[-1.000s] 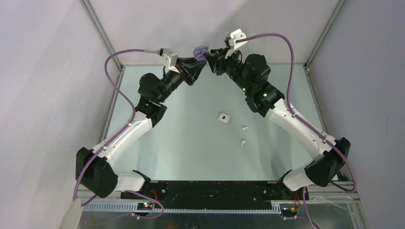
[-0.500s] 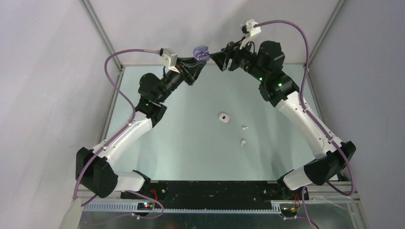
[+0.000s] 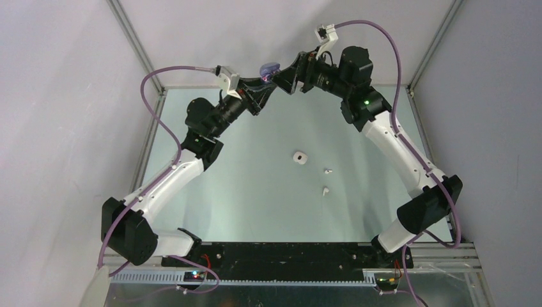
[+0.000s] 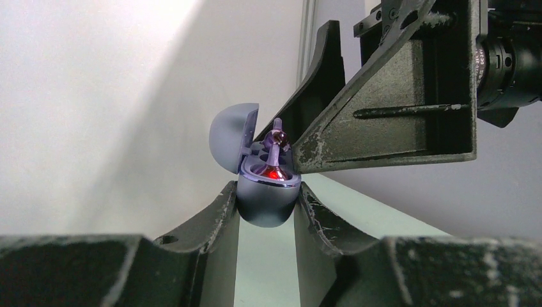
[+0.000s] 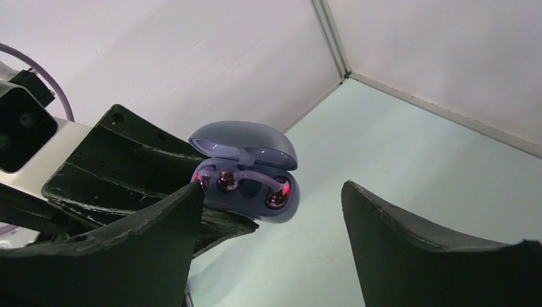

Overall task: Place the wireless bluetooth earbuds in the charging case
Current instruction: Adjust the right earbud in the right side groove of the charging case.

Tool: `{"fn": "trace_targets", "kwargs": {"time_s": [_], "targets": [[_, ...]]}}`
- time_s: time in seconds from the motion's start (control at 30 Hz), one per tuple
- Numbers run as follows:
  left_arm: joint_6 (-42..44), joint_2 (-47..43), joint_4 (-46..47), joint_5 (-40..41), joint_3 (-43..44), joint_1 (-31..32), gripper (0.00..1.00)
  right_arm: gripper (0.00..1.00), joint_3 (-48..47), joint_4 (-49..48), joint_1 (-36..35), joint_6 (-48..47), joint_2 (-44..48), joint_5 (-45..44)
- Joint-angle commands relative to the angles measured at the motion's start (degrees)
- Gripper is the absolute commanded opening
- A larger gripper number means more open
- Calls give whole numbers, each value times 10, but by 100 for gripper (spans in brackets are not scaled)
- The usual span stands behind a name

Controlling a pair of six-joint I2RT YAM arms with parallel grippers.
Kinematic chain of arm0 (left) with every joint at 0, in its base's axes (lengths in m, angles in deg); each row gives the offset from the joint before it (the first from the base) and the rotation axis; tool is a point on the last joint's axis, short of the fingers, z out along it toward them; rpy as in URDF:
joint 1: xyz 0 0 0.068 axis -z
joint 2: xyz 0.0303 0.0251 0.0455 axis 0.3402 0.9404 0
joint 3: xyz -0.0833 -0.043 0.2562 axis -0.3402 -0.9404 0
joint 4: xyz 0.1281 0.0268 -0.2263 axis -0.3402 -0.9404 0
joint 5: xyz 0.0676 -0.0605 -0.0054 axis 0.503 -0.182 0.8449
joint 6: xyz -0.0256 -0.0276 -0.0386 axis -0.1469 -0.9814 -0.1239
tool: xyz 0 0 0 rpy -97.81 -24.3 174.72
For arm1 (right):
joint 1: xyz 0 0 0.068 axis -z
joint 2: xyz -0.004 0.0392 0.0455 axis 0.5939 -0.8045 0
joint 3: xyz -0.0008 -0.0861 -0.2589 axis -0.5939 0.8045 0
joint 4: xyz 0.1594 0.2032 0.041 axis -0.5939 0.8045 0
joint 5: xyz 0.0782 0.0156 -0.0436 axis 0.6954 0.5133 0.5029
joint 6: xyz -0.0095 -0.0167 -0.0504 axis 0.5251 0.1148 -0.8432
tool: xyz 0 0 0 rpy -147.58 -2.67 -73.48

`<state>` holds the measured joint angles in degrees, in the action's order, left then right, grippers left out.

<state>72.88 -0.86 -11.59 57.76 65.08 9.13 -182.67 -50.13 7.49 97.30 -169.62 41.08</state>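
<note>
My left gripper (image 3: 264,82) is raised at the far wall, shut on a purple charging case (image 4: 268,204) whose lid (image 4: 231,137) is flipped open. Purple earbuds (image 5: 227,179) lie in the case, lit red; one stem (image 4: 276,142) pokes above the rim. My right gripper (image 3: 286,77) stands open facing the case (image 5: 255,192), with nothing between its fingers (image 4: 383,121); one fingertip is right beside the earbud stem, and I cannot tell whether it touches. On the table lie a white case (image 3: 299,157) and two white earbuds (image 3: 328,171) (image 3: 325,190).
Pale walls close off the back and both sides, with metal corner posts (image 3: 133,38) at the rear. Both arms arch high over the pale green table (image 3: 255,185). A black base bar (image 3: 281,252) runs along the near edge.
My right gripper opened wide, drew back to the right, then came close to the purple case again. The left gripper and the case stayed put.
</note>
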Motion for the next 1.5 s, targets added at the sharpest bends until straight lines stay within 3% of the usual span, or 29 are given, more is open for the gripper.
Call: {"fn": "trace_targets", "kwargs": {"time_s": [0.0,0.47,0.9,1.23,1.47], "targets": [[16,-19,15,-10,9,2,0,82,-35,-27,-8,20,-2,10],[17,-18,17,-11,9,2,0,78,-35,-36,9,87,-11,-19],[18,-20,17,-8,7,2,0,60,-31,-7,9,91,-5,-74],[19,-22,14,8,5,2,0,59,-22,4,10,83,10,-90],[21,-20,9,18,6,2,0,65,0,-38,16,58,19,-2]]}}
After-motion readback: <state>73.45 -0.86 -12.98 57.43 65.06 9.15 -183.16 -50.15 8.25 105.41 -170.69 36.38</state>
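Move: The right earbud, in the open charging case that the left hand grips, is about 3 cm to the left of the right hand point, level with it fore and aft and in height. From the same point the left earbud is about 4 cm left and 2 cm nearer the base, and the raised lid some 4 cm left, 1 cm ahead and 2 cm higher. From the left hand the right earbud lies about 2 cm ahead, 2 cm right and 3 cm up. The right hand eases about 2 cm forward, its fingers narrowing from wide open to roughly two-thirds, so that the base-side fingertip comes over the case and pushes the right earbud's ball end towards the lid. The wrist rolls some 8 degrees, forward side dipping, and swings slightly clockwise, while the left hand keeps its pinch on the case almost still. ##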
